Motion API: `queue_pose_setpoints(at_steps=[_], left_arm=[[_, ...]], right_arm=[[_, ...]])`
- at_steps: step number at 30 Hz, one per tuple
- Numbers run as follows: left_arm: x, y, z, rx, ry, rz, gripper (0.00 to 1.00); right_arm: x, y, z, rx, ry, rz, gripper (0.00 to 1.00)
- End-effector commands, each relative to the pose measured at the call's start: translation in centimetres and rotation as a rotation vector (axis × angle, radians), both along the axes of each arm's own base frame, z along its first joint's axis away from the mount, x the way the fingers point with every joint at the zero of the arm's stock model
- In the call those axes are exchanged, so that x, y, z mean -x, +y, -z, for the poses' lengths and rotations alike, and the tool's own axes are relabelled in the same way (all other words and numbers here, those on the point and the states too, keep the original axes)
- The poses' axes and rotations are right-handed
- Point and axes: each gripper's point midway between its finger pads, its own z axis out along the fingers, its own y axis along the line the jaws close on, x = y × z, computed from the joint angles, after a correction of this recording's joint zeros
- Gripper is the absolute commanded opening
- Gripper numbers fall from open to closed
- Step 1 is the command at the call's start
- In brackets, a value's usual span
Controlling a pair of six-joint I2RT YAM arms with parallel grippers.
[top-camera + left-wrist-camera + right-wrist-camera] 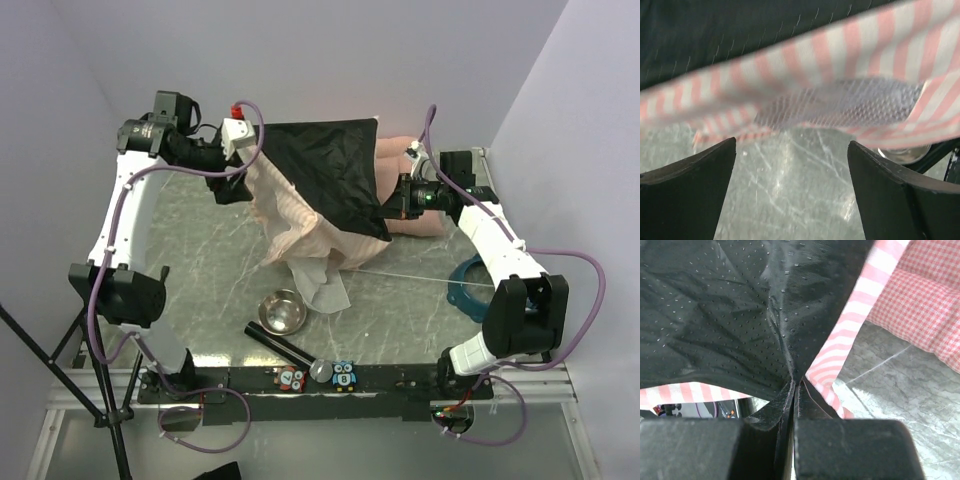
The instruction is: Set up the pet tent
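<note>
The pet tent point(320, 175) is lifted off the table, its black floor stretched on top and the pink-and-white striped fabric drooping below toward the front. My right gripper point(388, 212) is shut on the near-right corner of the black floor point(740, 305), the jaws pinched together on its seam point(796, 386). My left gripper point(234, 184) is at the tent's left edge. In the left wrist view it stands open point(791, 190), with only bare table between the fingers. The striped hem and mesh panel point(840, 102) hang just beyond the fingertips. A thin white pole point(420, 279) lies on the table.
A pink checked cushion point(402, 152) lies behind the tent by the right arm, also in the right wrist view point(925, 295). A steel bowl point(282, 311), a black tube point(284, 346) and two owl figures point(343, 376) sit near the front. A blue ring point(468, 290) is at the right.
</note>
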Motion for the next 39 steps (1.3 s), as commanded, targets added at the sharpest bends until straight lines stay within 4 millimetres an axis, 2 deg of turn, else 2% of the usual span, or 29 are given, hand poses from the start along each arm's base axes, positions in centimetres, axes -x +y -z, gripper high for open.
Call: queue_pose_setpoints(at_steps=[1,5,8,11,12,14,16,18,19,22,24,26,27,29,32,36,39], left_arm=[[0.4,-2.6,-2.3,0.077,-0.054,0.005,0.97],[0.7,-5.5,-3.2,0.119,-0.075,0.011,1.00],[2.7,-9.1,-3.2,0.090,-0.153,0.143,1.00],[4.4,-12.4,-3.2,0.094,-0.248,0.270,1.00],[4.3,-13.4,-3.8,0.116,-0.277,0.273,1.00],[4.0,-15.0,-6.7,0.191,-0.334,0.256,1.00],[3.4,-15.5,-9.5,0.238,-0.372,0.236,1.00],[3.4,-14.9,-10.3,0.203,-0.384,0.240,1.00],[3.4,-13.9,-10.6,0.183,-0.394,0.241,1.00],[3.1,-9.0,-10.6,0.164,-0.383,0.162,1.00],[1.7,-4.3,-11.4,0.156,-0.411,0.058,1.00],[2.1,-3.2,-13.1,0.164,-0.465,0.050,1.00],[2.8,-4.1,-14.0,0.174,-0.490,0.077,1.00],[4.1,-7.4,-15.7,0.218,-0.513,0.112,1.00],[7.2,-13.8,-15.7,0.272,-0.467,0.246,1.00],[9.1,-21.2,-11.9,0.248,-0.378,0.339,1.00],[9.5,-24.3,-8.3,0.220,-0.350,0.335,1.00]], right_arm=[[-0.1,0.0,-1.4,-0.018,-0.047,0.001,0.00],[-0.2,0.3,-2.5,-0.034,-0.054,-0.011,0.00],[-0.2,0.7,-3.9,-0.062,-0.077,-0.019,0.00],[0.4,1.3,-4.3,-0.052,-0.091,-0.053,0.00],[0.6,1.3,-4.5,-0.046,-0.102,-0.061,0.00],[0.8,1.3,-4.8,-0.028,-0.127,-0.060,0.00],[1.0,1.2,-5.1,-0.021,-0.141,-0.060,0.00],[1.0,1.1,-5.4,-0.011,-0.153,-0.057,0.00],[1.1,1.0,-5.5,-0.008,-0.163,-0.057,0.00],[1.1,0.7,-6.1,0.001,-0.195,-0.033,0.00],[1.1,0.7,-6.6,-0.005,-0.205,-0.026,0.00],[1.2,0.9,-7.1,-0.017,-0.213,-0.031,0.00],[1.4,1.2,-7.2,-0.022,-0.211,-0.037,0.00],[1.7,1.7,-7.6,-0.041,-0.203,-0.055,0.00],[2.2,2.2,-8.1,-0.049,-0.209,-0.074,0.00],[2.7,2.3,-9.3,-0.055,-0.232,-0.073,0.00],[3.3,2.2,-9.8,-0.051,-0.264,-0.070,0.00]])
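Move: From the open left hand, the middle of the loosely spread tent lies about 13 cm to the right and 10 cm below; its edge gripped by the right hand is some 28 cm right, 1 cm back and 9 cm down. The tent's middle is about 14 cm left and 3 cm ahead of the right hand. On the table, the pink cushion lies 12 cm ahead and 4 cm left of the right hand, and the metal bowl 18 cm back and 9 cm right of the left. Rightward first, about 15 cm, the left hand swings towards the right gripper, then rises and comes most of the way back left, then sweeps right again and back over the black panel, ending some 20 cm right and 12 cm higher. It stays wide open, turning clockwise and levelling its fingers. The right hand keeps its shut grip on the tent edge and lifts it about 5 cm, drawing slightly back and left. ##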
